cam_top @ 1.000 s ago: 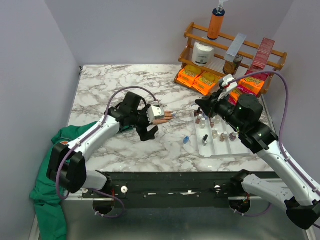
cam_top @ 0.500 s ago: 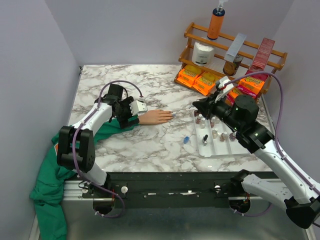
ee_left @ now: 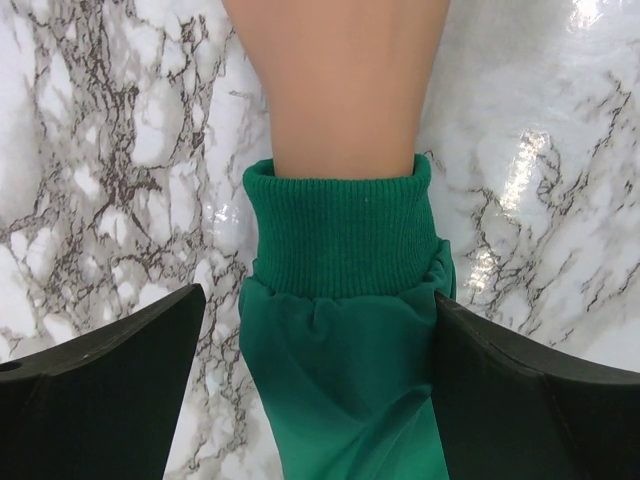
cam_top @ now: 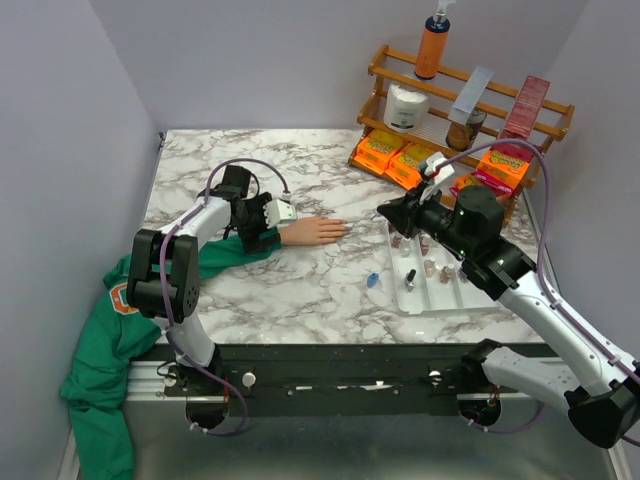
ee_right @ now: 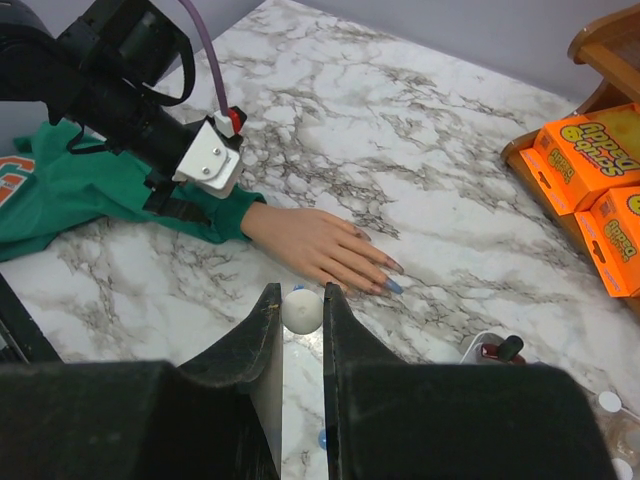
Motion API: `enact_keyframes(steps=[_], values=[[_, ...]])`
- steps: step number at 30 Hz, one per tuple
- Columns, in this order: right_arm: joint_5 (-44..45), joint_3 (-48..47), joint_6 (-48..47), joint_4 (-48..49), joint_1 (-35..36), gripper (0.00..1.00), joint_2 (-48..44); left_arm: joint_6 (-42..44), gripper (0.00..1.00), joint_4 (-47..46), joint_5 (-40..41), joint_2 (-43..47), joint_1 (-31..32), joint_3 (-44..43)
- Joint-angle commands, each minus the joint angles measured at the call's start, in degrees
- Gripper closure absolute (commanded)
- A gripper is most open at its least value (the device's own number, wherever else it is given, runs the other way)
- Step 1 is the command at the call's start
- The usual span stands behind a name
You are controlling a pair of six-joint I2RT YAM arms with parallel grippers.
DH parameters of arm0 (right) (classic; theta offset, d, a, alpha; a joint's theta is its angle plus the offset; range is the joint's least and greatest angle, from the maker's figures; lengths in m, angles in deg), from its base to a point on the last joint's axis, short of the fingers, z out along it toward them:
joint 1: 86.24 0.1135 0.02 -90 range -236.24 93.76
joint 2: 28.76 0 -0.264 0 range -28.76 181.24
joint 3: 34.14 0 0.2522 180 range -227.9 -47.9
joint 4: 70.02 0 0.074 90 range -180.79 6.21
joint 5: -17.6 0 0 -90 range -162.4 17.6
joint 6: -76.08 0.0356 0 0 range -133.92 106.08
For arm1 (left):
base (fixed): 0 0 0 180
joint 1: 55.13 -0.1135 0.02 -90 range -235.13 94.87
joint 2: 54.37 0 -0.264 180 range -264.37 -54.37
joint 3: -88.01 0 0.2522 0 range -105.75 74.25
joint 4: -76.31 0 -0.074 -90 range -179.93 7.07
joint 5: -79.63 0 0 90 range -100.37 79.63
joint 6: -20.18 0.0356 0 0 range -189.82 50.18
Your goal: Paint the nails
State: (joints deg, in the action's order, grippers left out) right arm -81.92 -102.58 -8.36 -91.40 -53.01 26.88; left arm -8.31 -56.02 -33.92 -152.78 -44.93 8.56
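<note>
A peach fake hand point(cam_top: 312, 231) lies flat on the marble table, fingers pointing right, its wrist in a green sleeve point(ee_left: 345, 330). The nails point(ee_right: 393, 286) are long; one is blue, the others brownish. My left gripper point(cam_top: 264, 232) is open and straddles the sleeve just behind the cuff, with a gap at the left jaw point(ee_left: 318, 300). My right gripper point(ee_right: 301, 292) is shut on a small white round cap point(ee_right: 302, 311). It hovers well above and to the right of the fingertips point(cam_top: 385, 212). A blue speck shows behind the cap.
A white tray point(cam_top: 440, 300) with several polish bottles sits right of the hand. A small blue bottle point(cam_top: 372, 280) lies on the marble between them. A wooden shelf point(cam_top: 465, 110) and orange boxes point(cam_top: 395, 155) stand at the back right. Green cloth point(cam_top: 95, 380) hangs off the left edge.
My left gripper has drawn back from over the hand to the sleeve at the wrist, uncovering the hand. My right gripper, still shut on the cap, has crept left toward the fingers.
</note>
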Motion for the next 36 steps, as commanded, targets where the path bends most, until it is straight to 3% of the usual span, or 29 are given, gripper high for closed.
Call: enact_keyframes(steps=[1, 11, 20, 23, 29, 32, 35, 36], values=[[-1.7, 0.9, 0.2, 2.3, -0.5, 0.99, 1.1, 1.9, 0.08, 3.3, -4.5, -2.6, 0.3, -2.7], [-2.3, 0.2, 0.1, 2.7, -0.5, 0.99, 3.4, 3.2, 0.06, 11.4, -11.3, -3.2, 1.8, -7.0], [-2.1, 0.2, -0.2, 2.7, -0.6, 0.99, 3.6, -2.8, 0.09, 3.5, -3.7, -5.6, 2.8, -5.4], [-2.4, 0.2, 0.4, 2.8, -0.6, 0.99, 3.9, -6.3, 0.14, -0.2, -1.6, -6.4, 4.0, -4.1], [-2.0, 0.7, 0.5, 2.8, -0.7, 0.99, 3.2, -5.4, 0.26, -1.0, -1.2, -6.6, 5.0, -2.2], [-1.8, 1.0, 0.7, 2.8, -0.7, 0.99, 2.9, -4.6, 0.37, -0.2, -1.0, -6.9, 5.2, -2.0], [-1.4, 1.2, 1.8, 2.7, -0.9, 0.99, 3.3, -3.2, 0.55, 1.4, -1.4, -7.0, 5.3, -2.2], [-1.2, 1.2, 3.5, 2.8, -1.1, 0.99, 3.5, -2.8, 0.65, 1.9, -1.9, -7.1, 5.4, -2.3]])
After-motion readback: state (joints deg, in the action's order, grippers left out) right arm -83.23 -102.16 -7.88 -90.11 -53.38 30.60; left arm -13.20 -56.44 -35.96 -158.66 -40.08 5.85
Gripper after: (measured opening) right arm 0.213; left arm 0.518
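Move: The green sleeve's cuff lies about 4 cm to the left gripper's right, level with it fore and aft and some 3 cm below, with the forearm of the sleeve already between its open fingers. From that gripper, the middle of the fake hand is roughly 12 cm right and 1 cm forward, and the blue bottle some 24 cm right and 10 cm back. From the right gripper the cuff is about 22 cm left, 10 cm forward and 28 cm down. Shift the wide-open left gripper about 4 cm right along the sleeve to the cuff, easing back and rising a little on the way, then sink some 3.5 cm from that hump to straddle the cuff and close to about half open, pinching its sides. Meanwhile lower the right gripper about 2 cm, keeping hold of the white-topped brush. ##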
